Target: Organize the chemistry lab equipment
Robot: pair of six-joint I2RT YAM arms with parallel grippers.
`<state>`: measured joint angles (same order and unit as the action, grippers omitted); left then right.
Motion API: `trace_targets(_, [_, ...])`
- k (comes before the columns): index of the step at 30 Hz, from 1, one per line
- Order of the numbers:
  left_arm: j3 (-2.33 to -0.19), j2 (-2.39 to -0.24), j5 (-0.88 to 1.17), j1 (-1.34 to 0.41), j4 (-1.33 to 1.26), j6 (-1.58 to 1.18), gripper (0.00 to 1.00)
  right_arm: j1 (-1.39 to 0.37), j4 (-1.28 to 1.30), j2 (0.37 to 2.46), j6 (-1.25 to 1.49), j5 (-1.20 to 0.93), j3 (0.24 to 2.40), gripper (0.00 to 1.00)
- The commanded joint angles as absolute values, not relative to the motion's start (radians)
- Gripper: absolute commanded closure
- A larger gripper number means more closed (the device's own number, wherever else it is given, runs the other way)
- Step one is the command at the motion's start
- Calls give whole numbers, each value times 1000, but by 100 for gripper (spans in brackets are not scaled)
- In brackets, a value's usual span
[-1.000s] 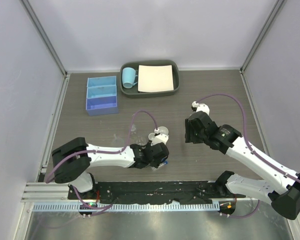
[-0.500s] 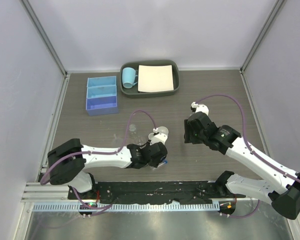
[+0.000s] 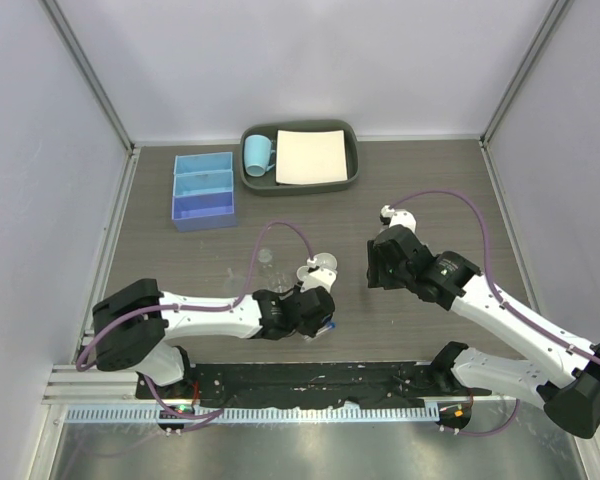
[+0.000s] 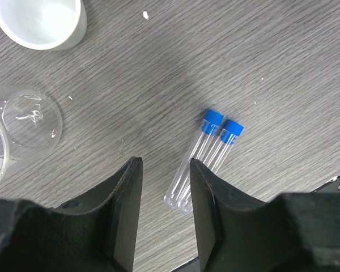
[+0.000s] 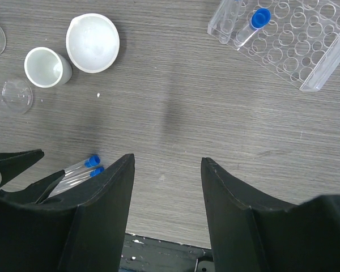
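Note:
Two thin clear blue-capped tubes lie side by side on the table, their round ends just in front of my left gripper's right finger. This gripper is open with nothing between its fingers. A third blue-capped tube stands in the clear plastic tube rack. My right gripper hangs open over bare table, apart from the rack. Two white round dishes sit beyond the loose tubes, and a small clear bottle is beside them. The blue three-compartment box stands at the back left.
A dark grey tray at the back centre holds a white sheet and a light-blue mug. The black base rail runs along the near table edge, close in front of the loose tubes. White walls enclose the table on three sides.
My left gripper's jaws have narrowed a little and its arm has shifted slightly over the two tubes. The right arm has barely moved.

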<state>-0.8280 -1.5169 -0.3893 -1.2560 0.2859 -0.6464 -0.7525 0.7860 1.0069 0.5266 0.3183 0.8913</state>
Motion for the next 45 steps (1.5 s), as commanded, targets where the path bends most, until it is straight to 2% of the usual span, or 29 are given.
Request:
trace_targets(1, [-816, -1528, -399, -1261, 238, -644, 58, -761, 756, 989, 541, 324, 890, 44])
trace_targets(24, [-773, -1591, -370, -1262, 172, -650, 61, -773, 750, 986, 555, 324, 864, 44])
trace_targets(28, [-772, -1603, -367, -1262, 170, -650, 66, -778, 755, 979, 560, 325, 864, 44])
trace_targets(31, [-767, -1612, -365, -1262, 169, -649, 76, -781, 756, 976, 564, 325, 861, 44])
trace_targets(32, [-767, -1615, -367, -1262, 172, -649, 82, -782, 756, 974, 565, 324, 861, 44])
trace_targets(35, [-773, -1623, -374, -1262, 182, -649, 90, -785, 758, 973, 569, 324, 858, 44])
trace_targets(41, [-825, -1586, -417, -1262, 274, -629, 100, -793, 761, 970, 571, 315, 867, 44])
trace_targets(45, [-897, -1520, -445, -1262, 371, -586, 100, -793, 775, 945, 569, 284, 880, 44])
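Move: Two blue-capped test tubes lie side by side almost under the left gripper, their caps pointing forward and right. The middle of the farther one is about 3 cm below the left hand, 2 cm back and 2 cm to its right. The second tube is another 1 cm back and 1 cm right of it. From the left hand, the white cup stands 11 cm ahead and 1 cm left, the clear beaker 8 cm ahead and 6 cm left. The farther tube is about 8 cm back, 10 cm left and 13 cm below the right hand. Lower the left gripper almost straight down, about 2.5 cm, with the half-open fingers pointing steeply down and the wrist kept nearly still. Once down by the tubes, close the fingers on the farther one and pinch it near mid-length, drawing it in from the hand's back-right side and leaving its neighbour outside. Keep the grip as the hand just starts to rise. ##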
